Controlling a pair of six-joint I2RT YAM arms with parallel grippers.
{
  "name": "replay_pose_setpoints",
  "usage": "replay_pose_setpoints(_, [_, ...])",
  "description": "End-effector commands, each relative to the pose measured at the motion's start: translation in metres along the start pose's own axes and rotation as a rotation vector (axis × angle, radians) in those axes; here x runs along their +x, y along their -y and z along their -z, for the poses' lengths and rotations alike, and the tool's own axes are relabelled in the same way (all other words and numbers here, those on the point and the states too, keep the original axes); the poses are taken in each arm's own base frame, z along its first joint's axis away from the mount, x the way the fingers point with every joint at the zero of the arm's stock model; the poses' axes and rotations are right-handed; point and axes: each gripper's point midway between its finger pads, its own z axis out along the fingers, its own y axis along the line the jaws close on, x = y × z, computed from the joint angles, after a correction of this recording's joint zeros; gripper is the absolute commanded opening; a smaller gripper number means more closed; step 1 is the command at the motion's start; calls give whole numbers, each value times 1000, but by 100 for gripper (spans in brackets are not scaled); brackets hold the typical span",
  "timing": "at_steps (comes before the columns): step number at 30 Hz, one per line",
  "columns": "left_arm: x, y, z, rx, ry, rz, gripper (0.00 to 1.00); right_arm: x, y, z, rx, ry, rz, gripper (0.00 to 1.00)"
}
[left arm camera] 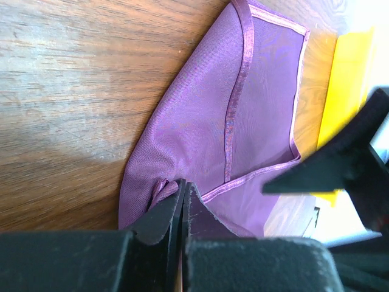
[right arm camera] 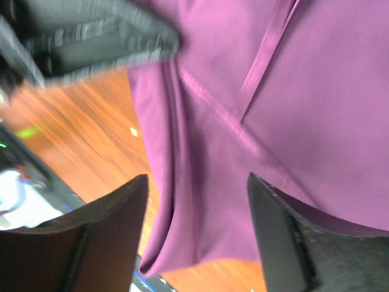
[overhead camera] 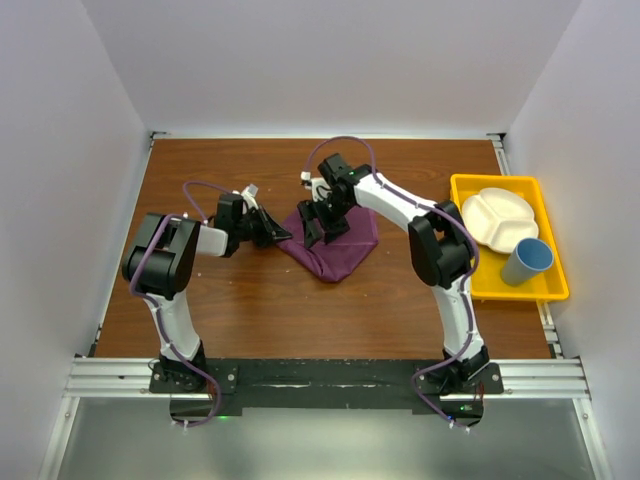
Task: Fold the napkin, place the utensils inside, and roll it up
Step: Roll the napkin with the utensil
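The plum-purple napkin [overhead camera: 338, 252] lies folded into a rough triangle on the wooden table. My left gripper [overhead camera: 280, 236] is at its left corner, and in the left wrist view its jaws [left arm camera: 183, 188] are pressed together with a small pucker of napkin [left arm camera: 200, 134] bunched at the tips. Just above the cloth's upper part hovers my right gripper [overhead camera: 323, 232]. The right wrist view shows that gripper [right arm camera: 197, 182] open, its fingers wide apart over the napkin [right arm camera: 292, 121] and holding nothing. The utensils are out of view.
A yellow tray [overhead camera: 465, 185] sits at the table's right edge, carrying a white divided plate [overhead camera: 498, 215] and a blue cup [overhead camera: 527, 262]. White walls enclose the table on three sides. The two grippers are close together over the napkin.
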Motion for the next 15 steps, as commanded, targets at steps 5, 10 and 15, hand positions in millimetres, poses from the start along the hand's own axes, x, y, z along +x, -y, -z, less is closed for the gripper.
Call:
replay_pose_setpoints(5, [31, -63, 5, -232, -71, 24, 0, 42, -15, 26, 203, -27, 200, 73])
replay_pose_setpoints(10, [32, -62, 6, -230, -75, 28, 0, 51, -7, 23, 271, -41, 214, 70])
replay_pose_setpoints(15, [33, -63, 6, -237, -76, 29, 0, 58, 3, 22, 303, -66, 211, 64])
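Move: From the right gripper, the near corner of the rolled napkin lies about 9 cm back towards the base, 2 cm to the right and 4 cm below. The napkin's end pinched by the left gripper is level with the right gripper, some 7 cm to its left; the napkin's right-hand corner is roughly 13 cm to its right and 1 cm back. From the left gripper, the near corner is about 9 cm back and 9 cm right. Draw the open right gripper back about 6 cm over the napkin towards its near corner, arcing up a little, then sinking again and easing some 2 cm right at the end. Meanwhile turn its fingers about 15 degrees steeper down, keeping them wide apart. Hold the left gripper still, shut on the napkin's left end. ##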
